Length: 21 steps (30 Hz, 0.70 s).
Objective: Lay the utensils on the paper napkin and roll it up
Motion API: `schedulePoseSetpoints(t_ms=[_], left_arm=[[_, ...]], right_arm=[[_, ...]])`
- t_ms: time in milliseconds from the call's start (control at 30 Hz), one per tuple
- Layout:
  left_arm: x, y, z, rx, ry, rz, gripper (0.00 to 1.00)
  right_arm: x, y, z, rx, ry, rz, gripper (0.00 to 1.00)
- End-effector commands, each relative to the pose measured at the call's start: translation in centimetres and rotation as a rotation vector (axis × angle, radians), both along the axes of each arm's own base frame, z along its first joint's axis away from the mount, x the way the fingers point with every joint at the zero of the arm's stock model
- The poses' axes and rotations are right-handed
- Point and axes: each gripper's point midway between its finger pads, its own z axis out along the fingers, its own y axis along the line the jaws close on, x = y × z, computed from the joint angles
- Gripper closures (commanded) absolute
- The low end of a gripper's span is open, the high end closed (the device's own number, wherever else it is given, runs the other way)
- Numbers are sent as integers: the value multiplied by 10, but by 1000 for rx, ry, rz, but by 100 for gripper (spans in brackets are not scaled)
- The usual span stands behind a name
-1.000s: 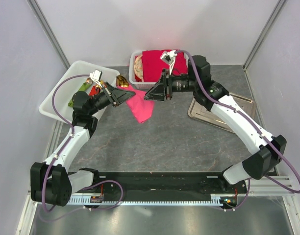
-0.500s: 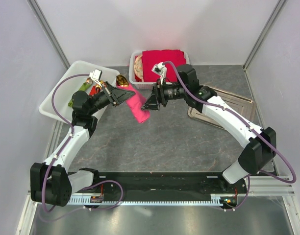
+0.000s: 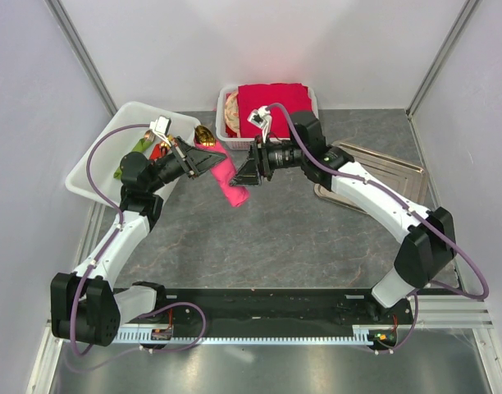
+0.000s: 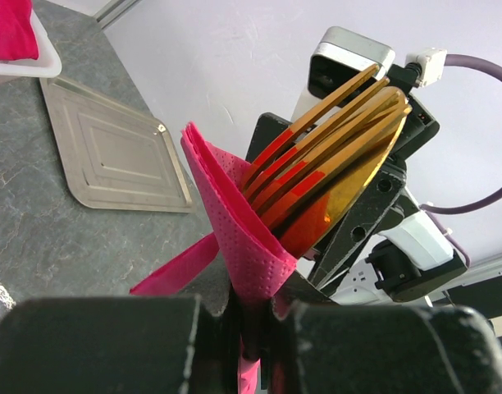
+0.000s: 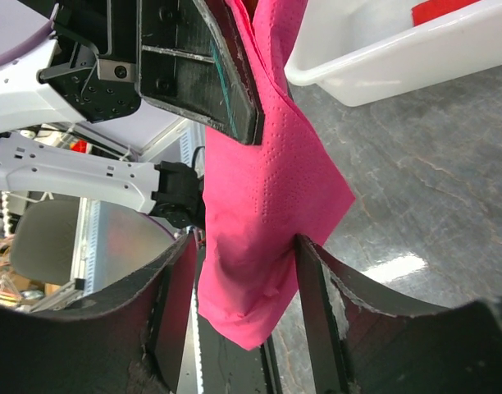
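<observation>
The gold utensils [image 4: 333, 156] stand bunched in a fold of the magenta paper napkin [image 4: 243, 230], their tips sticking out above it. My left gripper [image 4: 263, 308] is shut on the wrapped bundle and holds it above the table, next to the white bin. The rest of the napkin [image 3: 232, 182] hangs down from it in a loose, narrow fold. My right gripper [image 5: 247, 246] is open, one finger on each side of the hanging napkin [image 5: 267, 222]. Its right finger touches the paper's edge and its left finger stands clear of it. In the top view the right gripper [image 3: 244, 172] faces the left gripper [image 3: 212, 158].
A white bin [image 3: 103, 152] with green and red bundles sits at the left. A white basket [image 3: 226, 97] holding a red napkin stack stands at the back. A metal tray [image 3: 390, 176] lies at the right, under the right arm.
My right gripper, already beside the hanging napkin, has moved down and slightly left, and its jaws have widened around it. The napkin now hangs narrower. The left arm has stayed still.
</observation>
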Motion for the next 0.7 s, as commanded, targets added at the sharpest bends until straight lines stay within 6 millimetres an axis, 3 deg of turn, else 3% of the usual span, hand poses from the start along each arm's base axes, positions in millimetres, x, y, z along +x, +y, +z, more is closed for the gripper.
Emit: schedulePoseSetpoints(t_ms=[0, 300, 667], left_arm=[[-10, -2, 26, -1, -99, -25, 98], [-13, -3, 23, -1, -93, -32, 98], [-14, -5, 24, 1, -98, -41, 98]], right_arm=[[-8, 11, 9, 51, -2, 56, 42], [-15, 20, 12, 77, 16, 92, 47], [-21, 28, 9, 112, 94, 133, 66]])
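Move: Just left of the open right fingers, about 2 cm left, 1 cm nearer the base and 1 cm below them, hangs the lower part of the rolled napkin. From that hand the utensil heads stick out some 8 cm ahead, 6 cm left and 13 cm higher; the white box lies about 28 cm left and 7 cm ahead, well below. From the left hand, pinching the roll higher up, the lower part is about 4 cm back, 3 cm right and 8 cm below. Easing left about 2 cm and back towards the base about 1 cm, the right hand brings its fingers farther around the hanging lower part of the napkin and closes them from well open to a little over a third, gathering the cloth between the tips. It turns slightly, under 10 degrees. The left hand stays nearly in place and keeps its pinch on the roll and utensils. ##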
